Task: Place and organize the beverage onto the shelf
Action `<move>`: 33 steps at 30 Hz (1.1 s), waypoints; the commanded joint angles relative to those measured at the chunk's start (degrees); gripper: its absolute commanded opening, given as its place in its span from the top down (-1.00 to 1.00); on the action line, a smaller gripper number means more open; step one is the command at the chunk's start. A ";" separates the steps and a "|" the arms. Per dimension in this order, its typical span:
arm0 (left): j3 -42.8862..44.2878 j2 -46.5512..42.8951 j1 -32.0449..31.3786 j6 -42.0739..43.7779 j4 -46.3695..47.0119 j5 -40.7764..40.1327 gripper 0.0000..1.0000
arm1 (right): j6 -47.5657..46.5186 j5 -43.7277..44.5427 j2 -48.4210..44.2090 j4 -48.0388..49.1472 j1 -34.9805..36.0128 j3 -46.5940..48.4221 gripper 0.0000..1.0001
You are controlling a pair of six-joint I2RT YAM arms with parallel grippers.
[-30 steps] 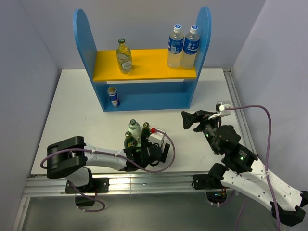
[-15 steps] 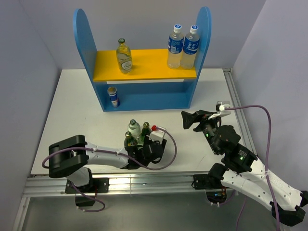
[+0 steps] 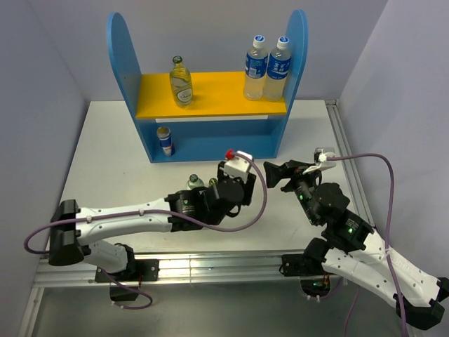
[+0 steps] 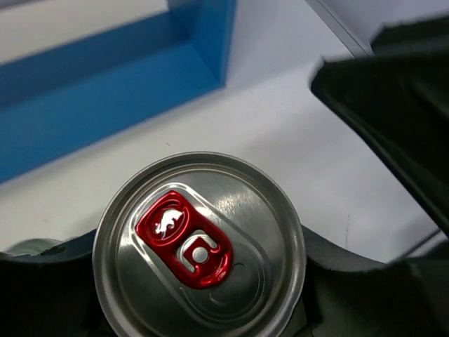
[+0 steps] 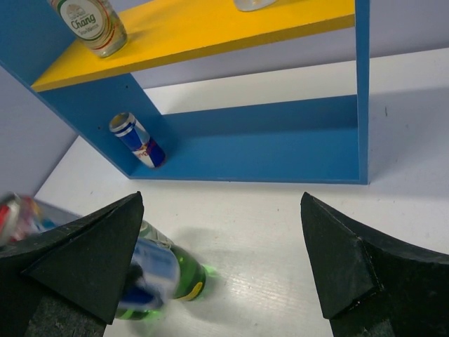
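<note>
My left gripper [image 3: 236, 191] is shut on a slim blue-and-silver can [image 4: 200, 246], whose silver top with a red tab fills the left wrist view. It holds the can above the table in front of the blue shelf [image 3: 210, 144]. In the right wrist view the can [image 5: 149, 277] is a blur in front of a green bottle [image 5: 181, 270]. A clear glass bottle [image 3: 181, 81] stands on the yellow board. The second can [image 3: 165, 141] stands on the lower level at the left. My right gripper [image 3: 278, 174] is open and empty to the right.
Two tall plastic bottles with blue labels [image 3: 267, 67] stand at the right end of the yellow board [image 3: 217, 98]. Another clear bottle [image 3: 195, 182] stands on the table, half hidden by my left arm. The right gripper's black finger [image 4: 393, 91] is close on the can's right.
My left arm has stretched out and lifted the can up, right and toward the shelf, away from the bottle cluster. The right arm has not moved.
</note>
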 commanded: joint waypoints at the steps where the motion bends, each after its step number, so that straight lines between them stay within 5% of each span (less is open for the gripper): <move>1: 2.13 -3.75 2.67 4.99 -1.00 -9.48 0.99 | -0.41 0.11 0.05 2.83 0.35 -0.49 -1.00; 8: -5.69 -11.31 20.93 10.61 11.37 -1.13 0.99 | -0.41 -0.95 0.23 3.01 0.36 -0.66 -1.00; 14: -9.91 -8.59 30.08 15.45 21.32 1.06 0.99 | -0.32 -1.12 0.67 3.28 0.36 -0.75 -1.00; 33: -21.95 6.17 39.68 12.56 42.16 7.12 1.00 | -0.24 -1.65 2.42 3.63 0.36 -1.37 -1.00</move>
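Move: The left hand already holds the second can. The spot for it on the lower shelf, just right of the shelved can, lies about 27 cm ahead, 18 cm left and 18 cm below; the shelved can is 28 cm ahead, 24 cm left. The clear bottle stands 9 cm ahead, 13 cm left, and the right green bottle 5 cm ahead, 8 cm left, both on the table. From the right hand the spot is some 24 cm ahead, 31 cm left, 22 cm lower. Leftward and forward together, about 20 cm each way, the left hand carries the can high over the bottles towards the shelved can, staying nearly level at first and turning some 30 degrees counter-clockwise. As that travel eases off, it sinks roughly 11 cm in front of the lower shelf, the fingers keeping their grip around the can. ##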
